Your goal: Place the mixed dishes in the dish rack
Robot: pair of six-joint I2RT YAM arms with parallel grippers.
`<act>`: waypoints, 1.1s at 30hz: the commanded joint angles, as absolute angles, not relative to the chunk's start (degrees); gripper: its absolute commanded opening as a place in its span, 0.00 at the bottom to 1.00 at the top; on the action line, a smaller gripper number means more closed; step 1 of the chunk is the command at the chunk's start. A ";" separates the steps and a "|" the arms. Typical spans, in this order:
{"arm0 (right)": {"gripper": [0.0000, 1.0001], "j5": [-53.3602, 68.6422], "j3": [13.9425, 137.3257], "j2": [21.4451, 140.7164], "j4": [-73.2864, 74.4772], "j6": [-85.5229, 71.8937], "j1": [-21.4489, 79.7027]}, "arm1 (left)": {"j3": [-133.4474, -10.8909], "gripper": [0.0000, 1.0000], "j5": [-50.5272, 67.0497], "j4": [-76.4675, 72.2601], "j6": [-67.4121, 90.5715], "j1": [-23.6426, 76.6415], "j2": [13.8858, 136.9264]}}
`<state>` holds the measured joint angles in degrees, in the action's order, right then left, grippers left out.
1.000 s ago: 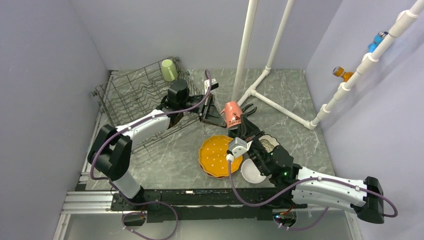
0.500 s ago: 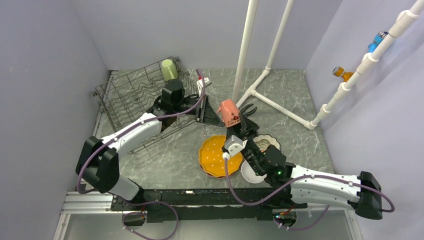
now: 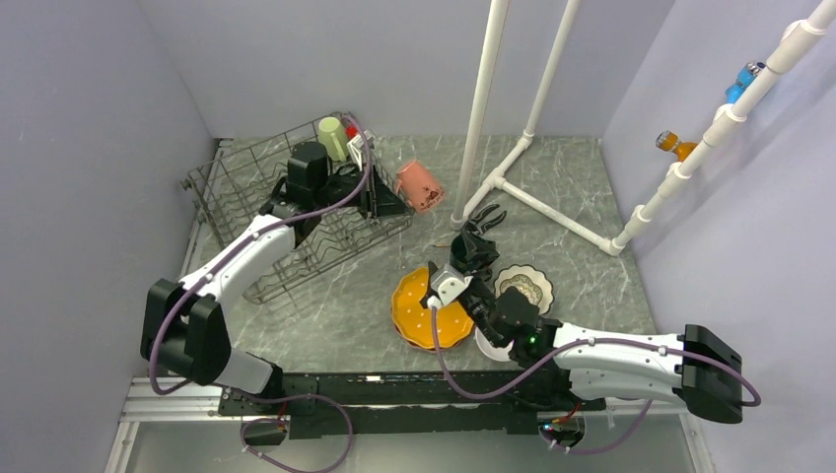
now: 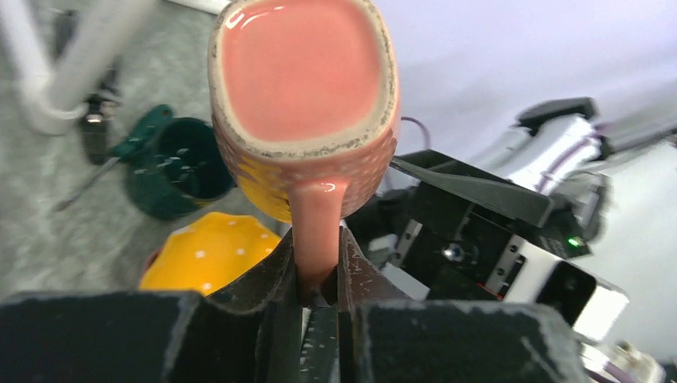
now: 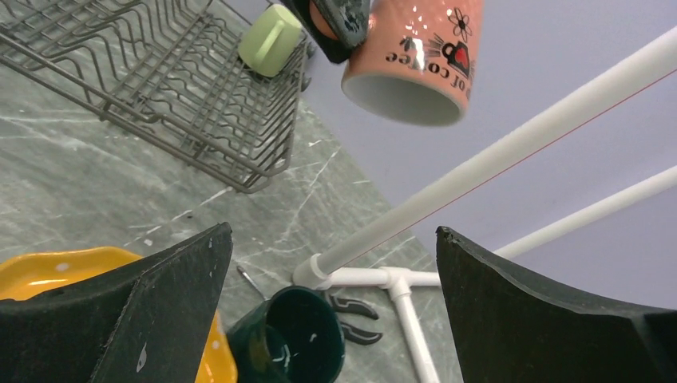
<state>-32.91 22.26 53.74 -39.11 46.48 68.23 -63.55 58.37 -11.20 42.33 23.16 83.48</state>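
My left gripper (image 4: 318,275) is shut on the handle of the small pink mug (image 4: 303,104), holding it in the air with its mouth turned away from the wrist. From above, the pink mug (image 3: 419,185) hangs just past the right edge of the dish rack (image 3: 246,212). A pale green mug (image 3: 332,138) sits in the rack's far corner. My right gripper (image 5: 333,231) is open and empty, below and in front of the pink mug (image 5: 419,56). Under it lie the dark teal mug (image 5: 299,335) and an orange dotted plate (image 3: 424,313).
A patterned scalloped bowl (image 3: 522,286) and a white bowl (image 3: 488,345) lie beside the right arm. Black-handled pliers (image 5: 359,319) lie by the foot of the white pipe frame (image 3: 483,99), which stands upright just right of the pink mug.
My right gripper has opened and let go of the pink mug. The left gripper has carried the mug left and back toward the rack.
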 commanded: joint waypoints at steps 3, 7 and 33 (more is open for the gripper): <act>1.00 -32.79 20.02 53.08 -41.07 35.53 67.36 | -68.34 0.00 34.88 7.47 18.71 23.38 73.63; 1.00 -32.60 18.65 54.30 -42.50 31.00 67.17 | -62.84 0.00 18.69 4.10 17.31 23.27 68.97; 1.00 -40.61 23.52 55.34 -27.46 0.37 63.94 | -69.74 0.00 -30.70 7.32 19.33 28.49 92.57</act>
<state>-36.67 23.81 58.54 -26.63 5.41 65.76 -58.37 -23.83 2.98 11.84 29.91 86.43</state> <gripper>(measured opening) 0.993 0.183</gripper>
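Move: My left hand holds the pink mug by its handle. The free spot in the rack's right part that it is bound for lies about 15 cm ahead, 14 cm left and 18 cm down; the green mug stands some 9 cm beyond that spot and 3 cm farther left. From my open right hand, the dark green mug is roughly 9 cm ahead, 6 cm right and 19 cm down, and the yellow plate almost straight below, 22 cm down, 2 cm back and 2 cm left. Keeping the handle pinched, my left hand swings left and forward over the rack, staying level at first, then sinks about 14 cm towards the free spot, still pushing forward as it ends. The wrist turns some 80 degrees on the way, from fingers pointing right to forward and slanting down. My right hand lowers about 7 cm above plate and dark green mug, tipping downward, fingers still wide open. ##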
